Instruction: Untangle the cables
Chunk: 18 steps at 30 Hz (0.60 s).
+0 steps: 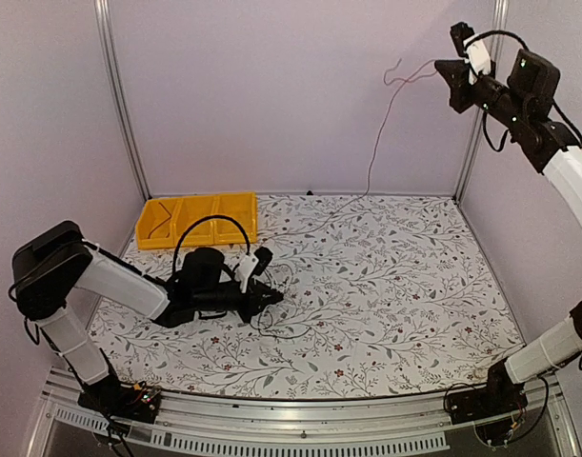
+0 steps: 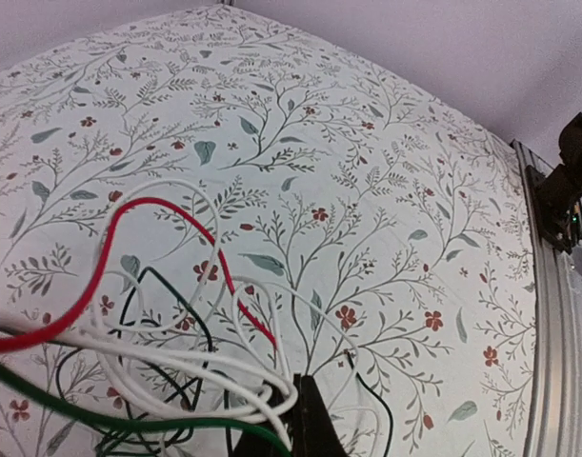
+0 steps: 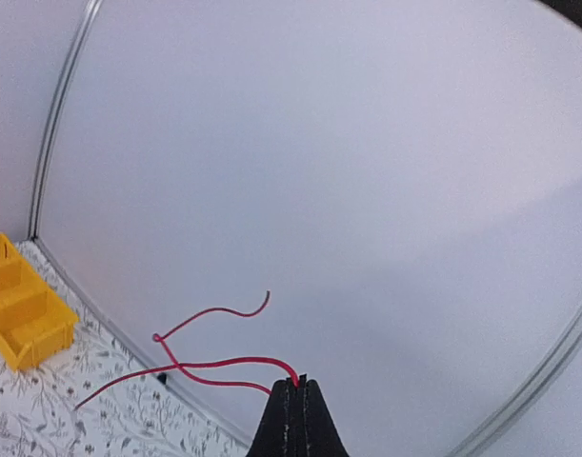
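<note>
The cables (image 2: 176, 362) lie in a tangle on the flowered table: white loops, a red cable (image 2: 157, 202), a black one (image 2: 167, 286) and a green one (image 2: 81, 411). My left gripper (image 2: 299, 379) is low above the table (image 1: 271, 298) at the edge of this tangle. Its jaws are shut, and white strands run into the seam between them. My right gripper (image 1: 441, 69) is raised high at the back right, shut on the red cable (image 3: 214, 362) near its free end. From there the red cable (image 1: 381, 133) hangs down to the table and runs toward the tangle.
A yellow bin (image 1: 197, 219) with three compartments stands at the back left, also seen in the right wrist view (image 3: 19, 314). Pale walls and metal posts (image 1: 119, 95) enclose the table. A thick black arm cable (image 1: 210, 224) loops above the left wrist.
</note>
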Each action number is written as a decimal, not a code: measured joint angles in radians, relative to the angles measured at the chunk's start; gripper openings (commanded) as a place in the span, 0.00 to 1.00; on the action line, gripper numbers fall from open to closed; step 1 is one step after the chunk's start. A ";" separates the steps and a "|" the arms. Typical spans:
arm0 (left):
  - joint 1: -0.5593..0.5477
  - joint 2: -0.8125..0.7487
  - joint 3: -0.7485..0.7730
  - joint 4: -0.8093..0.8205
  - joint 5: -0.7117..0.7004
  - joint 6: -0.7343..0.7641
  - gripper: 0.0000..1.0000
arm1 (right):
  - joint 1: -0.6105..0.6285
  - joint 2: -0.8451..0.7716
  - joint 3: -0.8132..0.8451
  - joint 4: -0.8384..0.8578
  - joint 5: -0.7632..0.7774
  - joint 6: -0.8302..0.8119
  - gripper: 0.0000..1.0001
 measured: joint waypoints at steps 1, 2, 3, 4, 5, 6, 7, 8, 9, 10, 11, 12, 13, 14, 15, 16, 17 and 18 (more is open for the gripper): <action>0.000 -0.032 -0.002 -0.014 -0.009 0.003 0.00 | -0.035 -0.027 -0.107 -0.008 0.000 0.006 0.00; 0.000 -0.060 -0.002 -0.026 -0.016 0.008 0.00 | -0.060 -0.051 -0.200 -0.023 0.002 0.009 0.00; 0.000 -0.085 -0.001 -0.037 -0.024 0.014 0.00 | -0.081 -0.087 -0.336 -0.036 0.000 0.009 0.00; 0.000 -0.105 0.002 -0.054 -0.029 0.019 0.00 | -0.087 -0.116 -0.429 -0.059 -0.002 0.005 0.00; 0.000 -0.120 0.007 -0.074 -0.030 0.026 0.00 | -0.087 -0.150 -0.531 -0.078 -0.006 0.001 0.00; 0.000 -0.126 0.014 -0.092 -0.030 0.034 0.00 | -0.085 -0.188 -0.623 -0.100 -0.011 -0.006 0.00; 0.000 -0.129 0.026 -0.117 -0.028 0.042 0.00 | -0.083 -0.231 -0.707 -0.132 -0.017 -0.011 0.00; 0.000 -0.129 0.034 -0.136 -0.026 0.049 0.00 | -0.080 -0.273 -0.779 -0.154 -0.022 -0.017 0.00; 0.000 -0.127 0.043 -0.159 -0.020 0.056 0.00 | -0.079 -0.312 -0.840 -0.166 -0.026 -0.021 0.00; 0.000 -0.123 0.053 -0.182 -0.011 0.064 0.00 | -0.079 -0.355 -0.903 -0.179 -0.027 -0.025 0.05; 0.000 -0.118 0.059 -0.198 -0.002 0.068 0.00 | -0.079 -0.393 -0.958 -0.189 -0.026 -0.029 0.13; 0.000 -0.113 0.063 -0.210 0.006 0.072 0.00 | -0.079 -0.422 -1.005 -0.198 -0.022 -0.034 0.21; -0.001 -0.108 0.065 -0.225 0.017 0.078 0.00 | -0.079 -0.435 -1.038 -0.206 -0.008 -0.033 0.30; -0.002 -0.103 0.067 -0.239 0.026 0.082 0.00 | -0.079 -0.439 -1.067 -0.210 0.006 -0.039 0.39; -0.002 -0.097 0.071 -0.256 0.035 0.086 0.00 | -0.079 -0.432 -1.081 -0.217 0.028 -0.031 0.47; -0.003 -0.092 0.073 -0.268 0.043 0.089 0.00 | -0.079 -0.418 -1.083 -0.227 0.045 -0.023 0.54; -0.003 -0.090 0.077 -0.286 0.049 0.094 0.00 | -0.080 -0.398 -1.080 -0.229 0.056 -0.016 0.59; -0.003 -0.089 0.081 -0.303 0.055 0.100 0.00 | -0.080 -0.381 -1.069 -0.233 0.063 -0.003 0.61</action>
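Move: High up on the right, the right hand holds the red cable's end, with the strand trailing to the tangle. The bare tabletop where it goes is about 57 cm below, 9 cm back and 10 cm to the right. The tangle is roughly 33 cm left, 13 cm back and 53 cm below. From the left hand, which grips the tangle, its coils are about 3 cm below and level with it, and that bare patch is some 42 cm to the right, 4 cm farther out and 7 cm below. Swinging the red cable down from its height, the right hand drops fast by about 40 cm towards the bare right side of the table, then also draws back and slightly right, tipping its fingers down some 50 degrees. Near the bottom it opens and lets go, still well above the tabletop. The left hand keeps the tangle pinched, bobbing up 3–4 cm and sinking back. ##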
